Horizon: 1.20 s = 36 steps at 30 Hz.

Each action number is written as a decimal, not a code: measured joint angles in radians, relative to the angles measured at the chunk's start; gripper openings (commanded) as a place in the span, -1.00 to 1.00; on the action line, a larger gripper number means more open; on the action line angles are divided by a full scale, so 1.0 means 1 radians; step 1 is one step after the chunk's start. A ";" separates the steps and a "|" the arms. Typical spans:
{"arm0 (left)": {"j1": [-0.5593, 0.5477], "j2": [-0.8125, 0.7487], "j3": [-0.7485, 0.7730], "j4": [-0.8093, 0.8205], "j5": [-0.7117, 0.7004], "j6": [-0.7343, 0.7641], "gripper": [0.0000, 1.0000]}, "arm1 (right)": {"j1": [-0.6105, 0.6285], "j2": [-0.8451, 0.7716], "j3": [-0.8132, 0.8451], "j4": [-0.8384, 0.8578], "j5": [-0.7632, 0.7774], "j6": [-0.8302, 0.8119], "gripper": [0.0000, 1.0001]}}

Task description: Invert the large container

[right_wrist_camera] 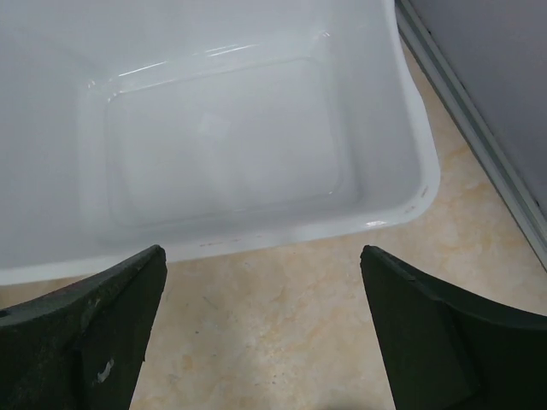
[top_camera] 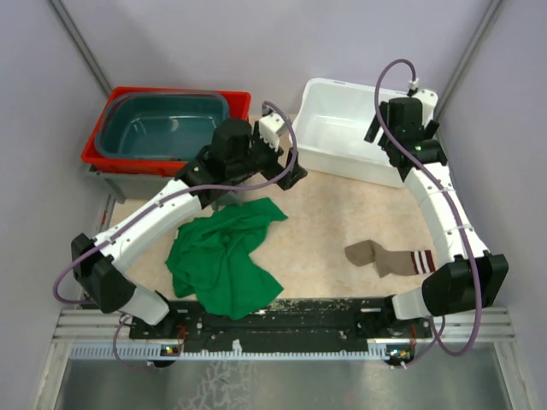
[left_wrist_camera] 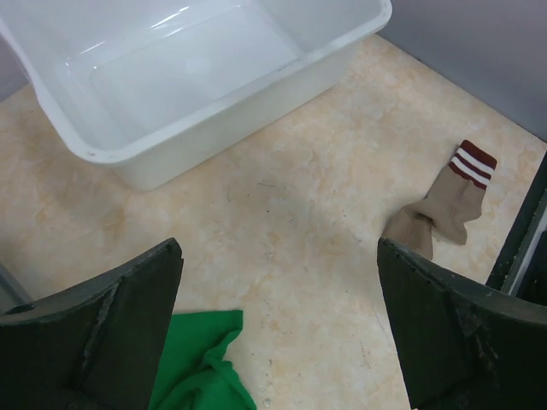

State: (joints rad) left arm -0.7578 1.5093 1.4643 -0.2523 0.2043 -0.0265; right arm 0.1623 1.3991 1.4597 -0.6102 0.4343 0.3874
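Observation:
The large white container (top_camera: 342,162) stands upright and empty at the back right of the table. It also shows in the left wrist view (left_wrist_camera: 214,141) and the right wrist view (right_wrist_camera: 256,231). My left gripper (top_camera: 292,175) is open and empty, above the table just left of the container's near side; its jaws (left_wrist_camera: 278,282) stand wide apart over bare table. My right gripper (top_camera: 385,135) is open and empty at the container's right end, its jaws (right_wrist_camera: 261,290) wide apart just short of the rim.
A red crate (top_camera: 94,145) holding a teal tub (top_camera: 162,128) stands at the back left. A green cloth (top_camera: 226,256) lies front left, also in the left wrist view (left_wrist_camera: 201,367). A tan striped sock (top_camera: 389,256) lies front right, also in the left wrist view (left_wrist_camera: 444,209).

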 measured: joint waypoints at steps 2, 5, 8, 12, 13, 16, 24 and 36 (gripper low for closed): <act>-0.002 0.000 -0.001 0.001 -0.002 0.008 1.00 | 0.000 0.002 0.000 0.000 0.011 0.003 0.92; -0.005 0.000 -0.007 0.006 -0.003 0.016 1.00 | 0.000 0.006 0.000 0.003 0.016 0.006 0.91; -0.006 -0.003 -0.032 0.021 -0.003 0.020 1.00 | 0.000 0.011 0.000 0.022 0.006 0.002 0.89; -0.006 -0.012 -0.079 0.044 -0.010 0.021 1.00 | 0.000 0.030 0.000 0.049 -0.021 -0.019 0.87; -0.006 -0.013 -0.087 0.047 -0.014 0.021 1.00 | 0.000 0.037 0.000 0.051 -0.029 -0.025 0.87; -0.007 -0.018 -0.097 0.052 -0.032 0.022 1.00 | -0.001 0.072 0.000 0.061 -0.055 -0.055 0.87; -0.010 -0.057 -0.111 0.074 -0.075 0.023 1.00 | -0.002 0.286 0.141 0.060 -0.148 -0.108 0.90; -0.011 -0.077 -0.129 0.096 -0.115 0.028 1.00 | -0.054 0.461 0.172 -0.076 -0.157 -0.043 0.88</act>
State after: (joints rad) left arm -0.7689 1.4319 1.3357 -0.1562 0.0891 0.0017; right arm 0.1085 1.8599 1.6318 -0.6857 0.2771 0.3447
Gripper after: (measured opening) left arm 0.998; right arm 0.953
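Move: Below and a little ahead of the right hand is the white container's near rim, about 4 cm forward, 1 cm left and 16 cm down; the container's middle is some 17 cm ahead, 6 cm left and 21 cm down. The brown sock lies roughly 21 cm back and 2 cm left, 28 cm down. From the left hand that stretch of rim is about 13 cm ahead, 28 cm right and 18 cm below. Reaching forward over the white container's near rim by some 9 cm while starting to sink, the right hand then drops more steeply, drawing back about 3 cm towards the near wall and ending about 14 cm lower. Its open fingers tip down some 20 degrees just inside the rim. The open left hand dips a few centimetres, mostly comes back up, and drifts slightly left. ##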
